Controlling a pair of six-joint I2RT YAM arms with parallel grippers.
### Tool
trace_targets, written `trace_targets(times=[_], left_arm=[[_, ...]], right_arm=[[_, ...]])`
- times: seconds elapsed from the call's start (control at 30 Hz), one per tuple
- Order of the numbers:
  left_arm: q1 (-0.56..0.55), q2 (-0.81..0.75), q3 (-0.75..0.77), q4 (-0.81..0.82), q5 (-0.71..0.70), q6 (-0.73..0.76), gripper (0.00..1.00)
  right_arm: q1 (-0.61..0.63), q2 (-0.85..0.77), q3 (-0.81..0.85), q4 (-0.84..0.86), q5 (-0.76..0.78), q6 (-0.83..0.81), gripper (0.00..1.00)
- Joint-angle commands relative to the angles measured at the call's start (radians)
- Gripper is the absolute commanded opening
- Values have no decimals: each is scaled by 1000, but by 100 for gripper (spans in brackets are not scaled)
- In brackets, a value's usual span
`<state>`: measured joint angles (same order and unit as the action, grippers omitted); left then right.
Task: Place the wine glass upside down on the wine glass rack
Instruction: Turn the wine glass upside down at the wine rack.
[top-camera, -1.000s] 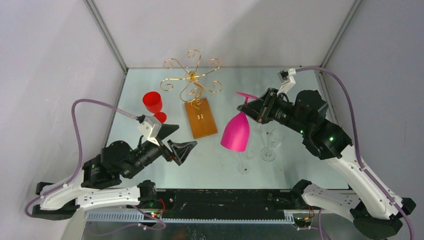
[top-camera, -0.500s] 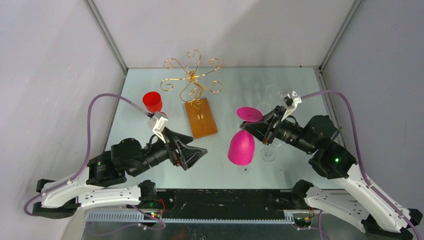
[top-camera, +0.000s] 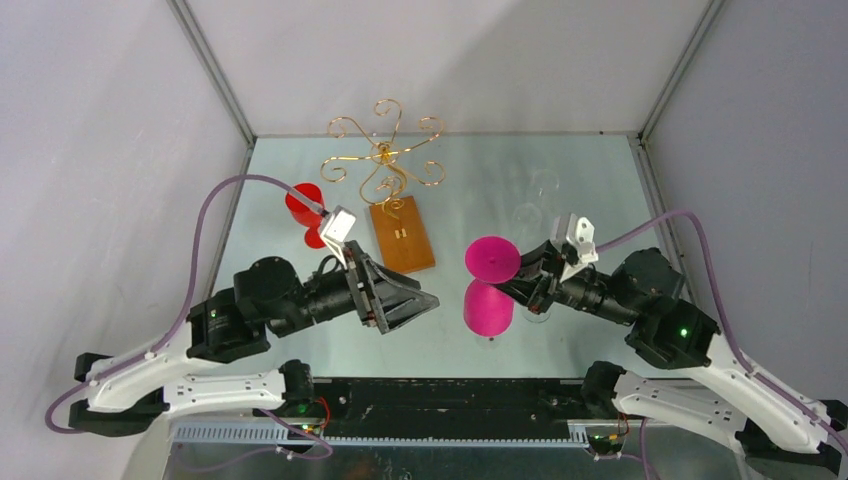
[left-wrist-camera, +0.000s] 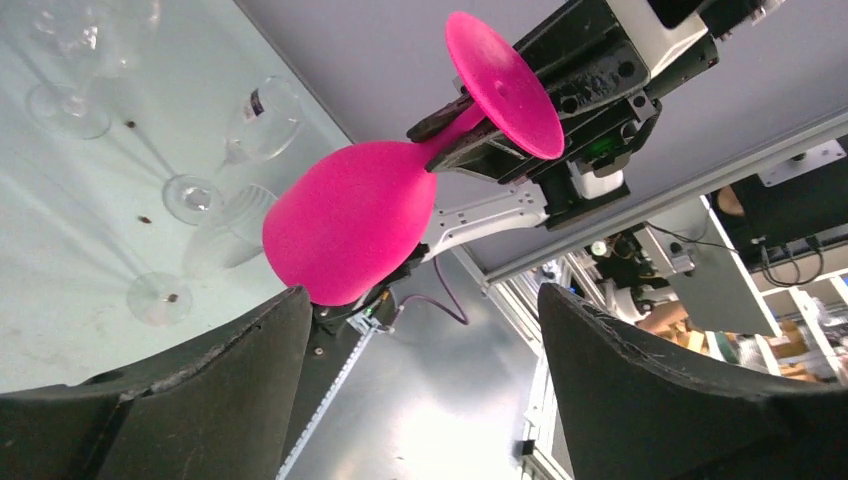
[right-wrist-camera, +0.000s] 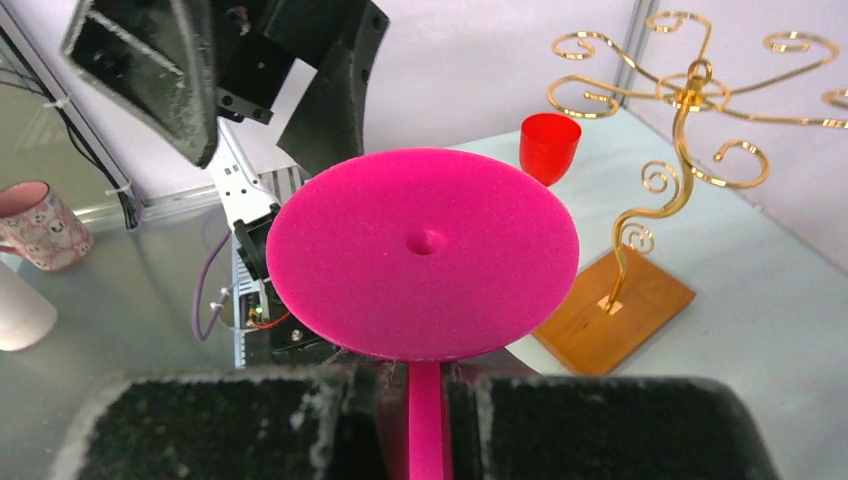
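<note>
The wine glass (top-camera: 487, 307) is magenta and hangs bowl down, foot up, over the near middle of the table. My right gripper (top-camera: 530, 285) is shut on its stem (right-wrist-camera: 425, 420), just under the round foot (right-wrist-camera: 422, 255). My left gripper (top-camera: 415, 300) is open and points at the glass from the left, a short gap away. In the left wrist view the bowl (left-wrist-camera: 350, 230) sits just beyond the left finger, and nothing lies between the fingers (left-wrist-camera: 425, 390). The wine glass rack (top-camera: 385, 160), gold wire scrolls on a brown wooden base (top-camera: 402, 237), stands at the back centre-left, empty.
A red goblet (top-camera: 303, 205) stands left of the rack, partly behind my left wrist. Clear wine glasses (left-wrist-camera: 230, 140) stand on the table under and behind the right arm. A pink mug (right-wrist-camera: 35, 225) sits off the table.
The right arm drew the glass nearer and turned it from tilted to foot up. The left arm swung right toward the glass, its jaws slightly narrower.
</note>
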<state>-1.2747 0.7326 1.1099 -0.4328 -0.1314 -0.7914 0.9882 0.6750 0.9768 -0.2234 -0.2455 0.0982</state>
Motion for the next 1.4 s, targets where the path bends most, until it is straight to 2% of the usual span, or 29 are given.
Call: trace_targets(times=[0.0,0.37,0.47,0.8,1.37], left_arm=[[37,-5,28,79,118,-125,89],[87,61,89,129,311,-233,79],[90,89,124,107,318,-239,77],[102,192,151,164,363,-298,61],[118,223,124,269,383,-370,52]], right_arm=[[32,-42,-1,42,28,-128,0],[83,-77,-1,41,51,-275,0],[96,-83,-1,37,63,-305,0],[124,-85,-1,35,65,-351,0],[171,-66,-1,41,99,-368,0]])
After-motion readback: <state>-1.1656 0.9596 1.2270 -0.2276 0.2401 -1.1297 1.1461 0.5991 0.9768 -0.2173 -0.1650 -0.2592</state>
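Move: The pink wine glass, held base-up by its stem in the right hand, has its middle about 12 cm to the left hand's right, 1 cm ahead and 6 cm below. From the right hand, the gold wine rack stands some 26 cm ahead, 17 cm left and 20 cm lower. The glass middle lies 2 cm back, 1 cm left and 5 cm below that hand, and a clear glass about 7 cm ahead, 13 cm right and 33 cm lower. Still pinching the stem, the right rolls 20 degrees; the left, half-closing, nears the glass 6 cm rightward, rising. ##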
